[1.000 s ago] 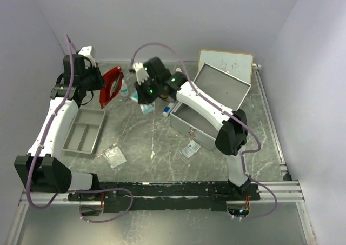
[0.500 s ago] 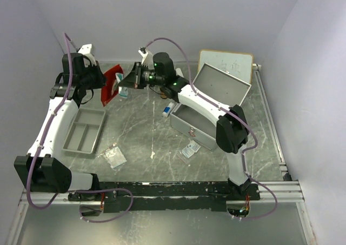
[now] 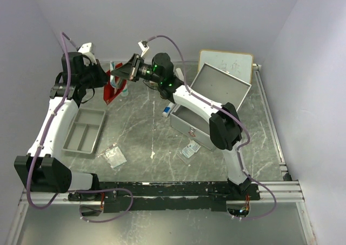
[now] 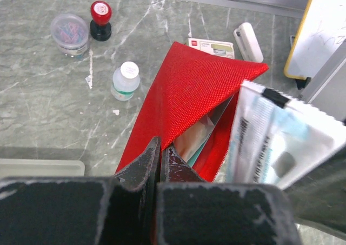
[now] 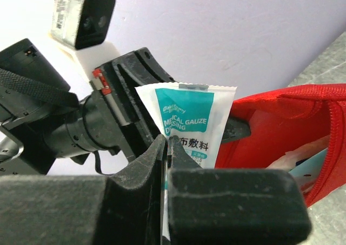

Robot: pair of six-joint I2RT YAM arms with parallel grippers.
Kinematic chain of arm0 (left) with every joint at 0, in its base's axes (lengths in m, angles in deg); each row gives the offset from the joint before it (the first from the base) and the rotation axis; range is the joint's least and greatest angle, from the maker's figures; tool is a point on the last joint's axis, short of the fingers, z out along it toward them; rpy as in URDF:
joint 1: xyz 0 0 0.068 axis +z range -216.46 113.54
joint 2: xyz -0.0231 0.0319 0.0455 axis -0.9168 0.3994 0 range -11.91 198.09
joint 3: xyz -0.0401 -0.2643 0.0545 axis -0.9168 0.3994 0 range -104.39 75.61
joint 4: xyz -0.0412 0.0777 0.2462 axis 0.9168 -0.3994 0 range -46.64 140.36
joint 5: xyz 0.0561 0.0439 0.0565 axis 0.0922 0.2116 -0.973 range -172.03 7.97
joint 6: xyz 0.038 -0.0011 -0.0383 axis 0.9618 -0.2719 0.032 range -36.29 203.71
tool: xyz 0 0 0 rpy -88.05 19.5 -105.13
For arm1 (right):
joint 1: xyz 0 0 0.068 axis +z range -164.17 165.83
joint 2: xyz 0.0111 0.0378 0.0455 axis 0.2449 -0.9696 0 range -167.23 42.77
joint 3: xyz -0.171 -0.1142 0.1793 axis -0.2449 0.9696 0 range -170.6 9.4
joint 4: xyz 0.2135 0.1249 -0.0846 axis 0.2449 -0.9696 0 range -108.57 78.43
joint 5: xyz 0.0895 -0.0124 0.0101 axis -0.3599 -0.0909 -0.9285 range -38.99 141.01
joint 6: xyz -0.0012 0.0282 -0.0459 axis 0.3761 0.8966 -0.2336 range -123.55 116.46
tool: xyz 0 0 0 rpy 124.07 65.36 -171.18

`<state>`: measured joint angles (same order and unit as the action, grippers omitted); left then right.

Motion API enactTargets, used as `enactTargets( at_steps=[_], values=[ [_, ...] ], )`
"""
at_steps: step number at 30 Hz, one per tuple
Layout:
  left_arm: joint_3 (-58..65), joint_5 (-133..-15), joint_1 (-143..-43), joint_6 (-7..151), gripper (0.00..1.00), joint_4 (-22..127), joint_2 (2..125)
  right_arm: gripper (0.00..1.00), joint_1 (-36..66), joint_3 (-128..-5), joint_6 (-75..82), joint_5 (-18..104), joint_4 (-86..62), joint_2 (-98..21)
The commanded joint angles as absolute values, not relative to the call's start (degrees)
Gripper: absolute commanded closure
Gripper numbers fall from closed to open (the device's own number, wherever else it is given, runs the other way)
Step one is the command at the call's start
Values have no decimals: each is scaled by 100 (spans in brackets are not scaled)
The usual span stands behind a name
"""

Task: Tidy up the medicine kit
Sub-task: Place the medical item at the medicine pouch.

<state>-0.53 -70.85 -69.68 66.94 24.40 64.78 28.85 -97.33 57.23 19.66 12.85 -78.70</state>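
Observation:
The medicine kit (image 3: pixel 201 121), a silver case, stands right of centre with its lid (image 3: pixel 223 86) swung open. At the back left, my left gripper (image 4: pixel 160 147) is shut on the edge of a red pouch (image 4: pixel 186 91) and holds it up off the table with its mouth gaping. Something pale shows inside it. My right gripper (image 5: pixel 168 143) is shut on a white and teal gauze dressing packet (image 5: pixel 190 115). The packet (image 4: pixel 278 142) hangs right beside the pouch's (image 3: pixel 112 87) open mouth, and my right gripper (image 3: pixel 125 72) nearly meets the left one.
A grey divided tray (image 3: pixel 84 130) lies at the left. Loose sachets (image 3: pixel 114 156) (image 3: pixel 190 149) sit near the front. Behind the pouch are a small bottle (image 4: pixel 125 81), a red-topped stamp (image 4: pixel 100 19), a clear tub (image 4: pixel 69 33), a card box (image 4: pixel 212 46) and a whiteboard (image 3: pixel 226 61).
My right arm has swung left and up from over the table's middle, carrying the gauze packet to the pouch's mouth. The left gripper has kept its hold, shifting the pouch only slightly.

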Motion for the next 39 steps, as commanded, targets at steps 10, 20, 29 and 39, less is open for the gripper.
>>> enactTargets(
  at_steps=[10, 20, 29, 39],
  values=[
    [-553, -6497, -6927, 6190, 93, 2619, 6404, 100, 2877, -9806, 5852, 2698, 1584, -8040],
    [-628, -6324, -6928, 5956, 93, 2640, 6407, 100, 2876, -9948, 5617, 2939, 1217, -8067],
    [-841, -6371, -6927, 5925, 93, 2661, 6512, 100, 2927, -9807, 5297, 2980, 814, -7947],
    [-838, -6362, -6927, 5965, 93, 2672, 6557, 90, 2942, -10317, 4865, 2975, -258, -8017]
  ],
)
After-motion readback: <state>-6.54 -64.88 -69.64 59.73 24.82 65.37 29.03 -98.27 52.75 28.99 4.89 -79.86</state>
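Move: The left fingers still pinch the red medicine pouch by its edge; its open mouth lies about 2 cm ahead of them, 3 cm right and 3 cm below. The gauze sachet in the right fingers is some 2 cm back from the left hand, 5 cm right and 6 cm above. From the right hand the mouth is roughly 4 cm ahead, 2 cm left and 8 cm below. Under the pouch, the white-capped bottle stands 14 cm ahead of the left hand, 2 cm right, 22 cm down. Carry the gauze sachet forward about 3 cm with the right hand, swinging it some 10 degrees clockwise, then lower it 3 to 4 cm into the pouch's mouth, still pinched. Meanwhile raise the left hand about 5 cm and ease it right, rolling its left side down a little, to bring the pouch up around the sachet; keep hold of the pouch. ##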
